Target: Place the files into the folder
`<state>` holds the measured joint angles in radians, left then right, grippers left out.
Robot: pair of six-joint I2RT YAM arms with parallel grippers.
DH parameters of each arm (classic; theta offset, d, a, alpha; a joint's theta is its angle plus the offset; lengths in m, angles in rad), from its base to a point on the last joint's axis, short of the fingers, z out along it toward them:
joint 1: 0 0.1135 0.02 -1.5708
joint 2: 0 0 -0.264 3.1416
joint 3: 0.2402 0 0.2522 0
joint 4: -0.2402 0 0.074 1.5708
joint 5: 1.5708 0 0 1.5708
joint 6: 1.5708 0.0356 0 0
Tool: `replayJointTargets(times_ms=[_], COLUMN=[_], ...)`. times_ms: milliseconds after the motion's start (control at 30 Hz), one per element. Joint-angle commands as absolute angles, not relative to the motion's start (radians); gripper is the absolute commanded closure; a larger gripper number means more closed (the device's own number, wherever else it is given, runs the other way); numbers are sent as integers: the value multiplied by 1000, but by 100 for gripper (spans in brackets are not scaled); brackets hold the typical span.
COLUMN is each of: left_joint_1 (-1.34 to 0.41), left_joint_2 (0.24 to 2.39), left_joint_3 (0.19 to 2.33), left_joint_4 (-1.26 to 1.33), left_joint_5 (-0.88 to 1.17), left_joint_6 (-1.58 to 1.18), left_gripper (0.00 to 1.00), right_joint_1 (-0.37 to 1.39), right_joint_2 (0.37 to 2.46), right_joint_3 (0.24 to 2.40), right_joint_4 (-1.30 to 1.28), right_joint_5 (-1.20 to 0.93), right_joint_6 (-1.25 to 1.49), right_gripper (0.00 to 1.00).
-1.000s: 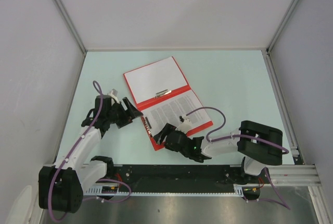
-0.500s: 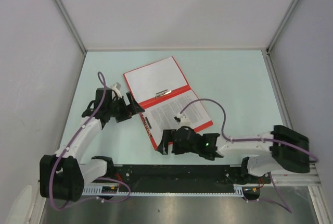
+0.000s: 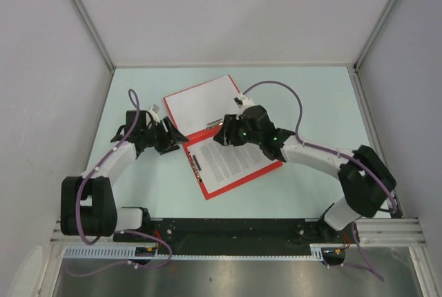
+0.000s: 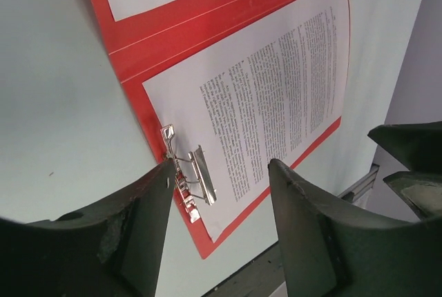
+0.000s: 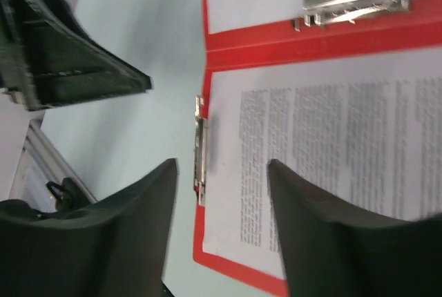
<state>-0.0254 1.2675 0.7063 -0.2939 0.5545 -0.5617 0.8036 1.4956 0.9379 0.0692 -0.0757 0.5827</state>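
Observation:
The red folder (image 3: 208,190) lies open on the pale green table. A printed sheet of the files (image 3: 231,155) rests on its near half, and a blank white sheet (image 3: 200,103) on the far half. My left gripper (image 3: 179,138) stands open at the left end of the spine, empty. In the left wrist view the left gripper (image 4: 221,166) frames a metal clip (image 4: 190,183) on the files (image 4: 276,97). My right gripper (image 3: 221,135) hovers open over the spine. In the right wrist view the right gripper (image 5: 222,166) looks down on the files (image 5: 331,145) and the folder (image 5: 311,38).
A second metal clip (image 5: 352,3) sits at the spine on the far half. Grey walls close in the table on the left, back and right. The black rail (image 3: 242,231) with the arm bases runs along the near edge.
My right arm has swung from the folder's near edge up and across to hover over the spine. The left gripper has shifted slightly toward the spine's left end.

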Motion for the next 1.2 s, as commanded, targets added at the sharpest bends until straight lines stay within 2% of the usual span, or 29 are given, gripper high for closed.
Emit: replayJointTargets(times_ms=[0,167,233,333,767,1167], left_joint_1=[-21,-21,-23,-26,-86,-121], left_joint_2=[1344,1373,1385,1408,1457,1525], left_joint_3=[715,696,703,712,741,782], left_joint_4=[-199,-175,-179,-187,-186,-179], left_joint_5=[623,563,548,514,408,350], left_joint_6=[-623,-626,-617,-601,-594,-571], left_gripper=[40,46,50,52,60,62], right_joint_1=[795,824,833,867,899,885], right_joint_2=[1653,1799,1834,1884,1991,2040], right_joint_3=[1041,1095,1108,1115,1117,1082], right_joint_4=[192,124,117,100,107,138], right_joint_5=[-314,-296,-314,-262,-192,-213], right_joint_6=[572,560,555,526,525,574], right_gripper=[52,74,88,100,100,100])
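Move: The lever clip on the folder's lower-left edge lies about 4 cm back and 5 cm to the right of the left hand, some 8 cm below it; the spine clip is about 11 cm ahead and 13 cm right of that hand. The right hand is some 13 cm above the sheet, whose middle is about 1 cm ahead and 2 cm right; from this hand the edge clip is 3 cm back and 12 cm left, the spine clip 12 cm ahead and 4 cm left. Down and to the left, the right hand drops about 13 cm and shuts its fingers, bringing the closed tips onto the sheet just right of the edge clip, then slides another 1.5 cm left, staying low against the sheet. The left hand sinks about 5.5 cm beside it, easing slightly forward, tipping its fingers a little further down and narrowing their gap over the front end of the edge clip. ##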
